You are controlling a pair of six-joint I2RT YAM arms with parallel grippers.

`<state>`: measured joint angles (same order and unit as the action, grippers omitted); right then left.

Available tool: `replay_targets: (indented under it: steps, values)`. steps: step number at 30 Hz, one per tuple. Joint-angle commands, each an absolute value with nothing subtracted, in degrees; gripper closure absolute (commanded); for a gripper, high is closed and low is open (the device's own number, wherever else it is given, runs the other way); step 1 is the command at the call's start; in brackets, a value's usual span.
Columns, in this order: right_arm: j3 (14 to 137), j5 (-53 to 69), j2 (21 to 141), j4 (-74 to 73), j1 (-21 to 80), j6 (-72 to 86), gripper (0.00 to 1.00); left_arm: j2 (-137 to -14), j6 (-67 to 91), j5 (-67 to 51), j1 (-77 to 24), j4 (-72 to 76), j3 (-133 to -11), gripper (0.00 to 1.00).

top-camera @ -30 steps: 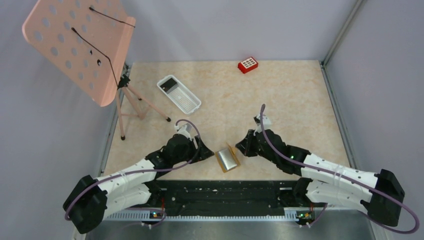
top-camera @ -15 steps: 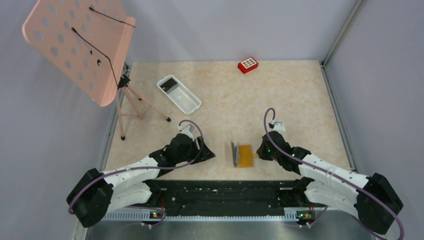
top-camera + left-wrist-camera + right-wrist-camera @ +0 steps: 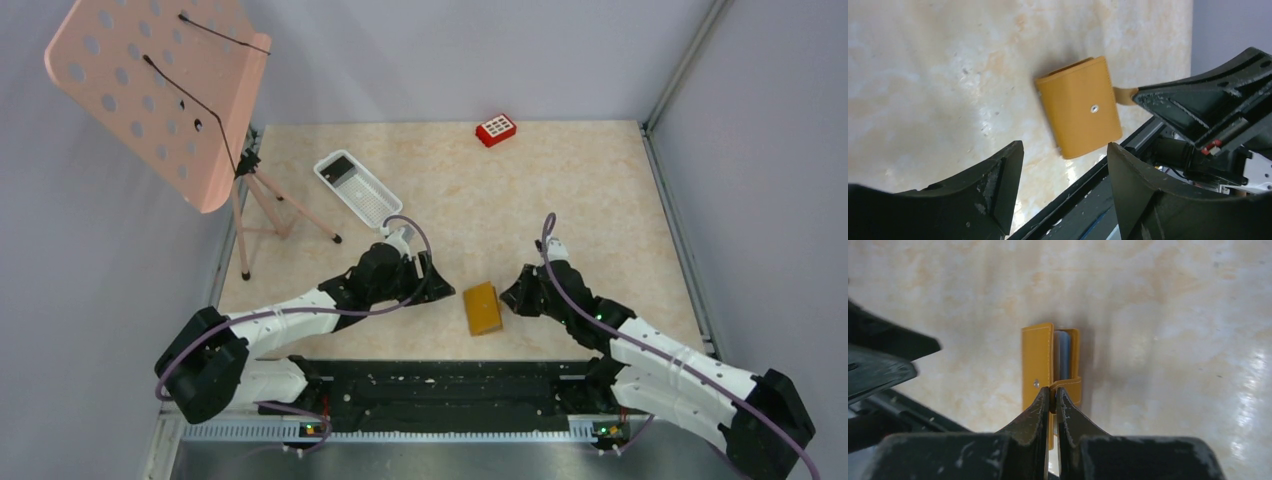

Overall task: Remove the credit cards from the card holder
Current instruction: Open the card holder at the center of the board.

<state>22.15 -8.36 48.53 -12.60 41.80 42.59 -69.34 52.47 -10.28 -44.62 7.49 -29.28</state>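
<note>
The tan card holder (image 3: 483, 308) lies near the table's front edge with its cover up and its snap stud showing (image 3: 1093, 108). My right gripper (image 3: 1053, 392) is shut on the holder's strap tab (image 3: 1068, 385), at the holder's right side in the top view (image 3: 512, 298). Light blue sleeves (image 3: 1064, 352) show edge-on between the covers; any cards inside are hidden. My left gripper (image 3: 1064, 150) is open and empty, just left of the holder and apart from it (image 3: 435, 285). One dark credit card (image 3: 340, 167) lies in the white tray.
The white mesh tray (image 3: 372, 203) stands at the back left. A pink music stand (image 3: 160, 90) on a tripod fills the left edge. A small red block (image 3: 495, 129) sits at the back. The black base rail (image 3: 1108, 200) runs close in front of the holder.
The holder went from lying open, to standing on edge, to nearly closed with its cover up. My right gripper shifted right, holding the strap. My left gripper moved right and to the back, toward the holder.
</note>
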Motion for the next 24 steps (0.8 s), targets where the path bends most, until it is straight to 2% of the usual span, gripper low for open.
replay_targets:
  steps: [1,13,24]
  values:
    - [23.3,4.4,44.6,-2.7,41.3,40.9,1.0,-72.8,50.2,-12.1,-45.4,11.0,-33.9,0.32]
    - [23.7,3.4,44.7,-5.1,41.2,41.4,1.0,-76.9,50.3,-11.6,-45.8,11.4,-34.1,0.3]
    - [24.9,8.2,44.1,-2.5,41.2,41.5,1.0,-77.0,49.9,-12.7,-46.6,11.8,-35.5,0.28]
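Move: The card holder hangs from its strap in the right fingers, its middle about 4 cm left of the right hand, 1 cm back and 3 cm lower. From the open left gripper it lies roughly 8 cm to the right, 5 cm back and 6 cm below. The closed right fingertips are some 13 cm right of the left hand, 4 cm back and 2 cm lower. Keep the strap pinched in the right fingers and draw it up and left, about 4 cm each way, easing back a little towards the base; most of this comes quickly at the start. Roll and swing that wrist counter-clockwise by some 15 degrees. Edge the left gripper about 2 cm right towards the card holder, then settle it slightly lower, fingers still open and not gripping. ##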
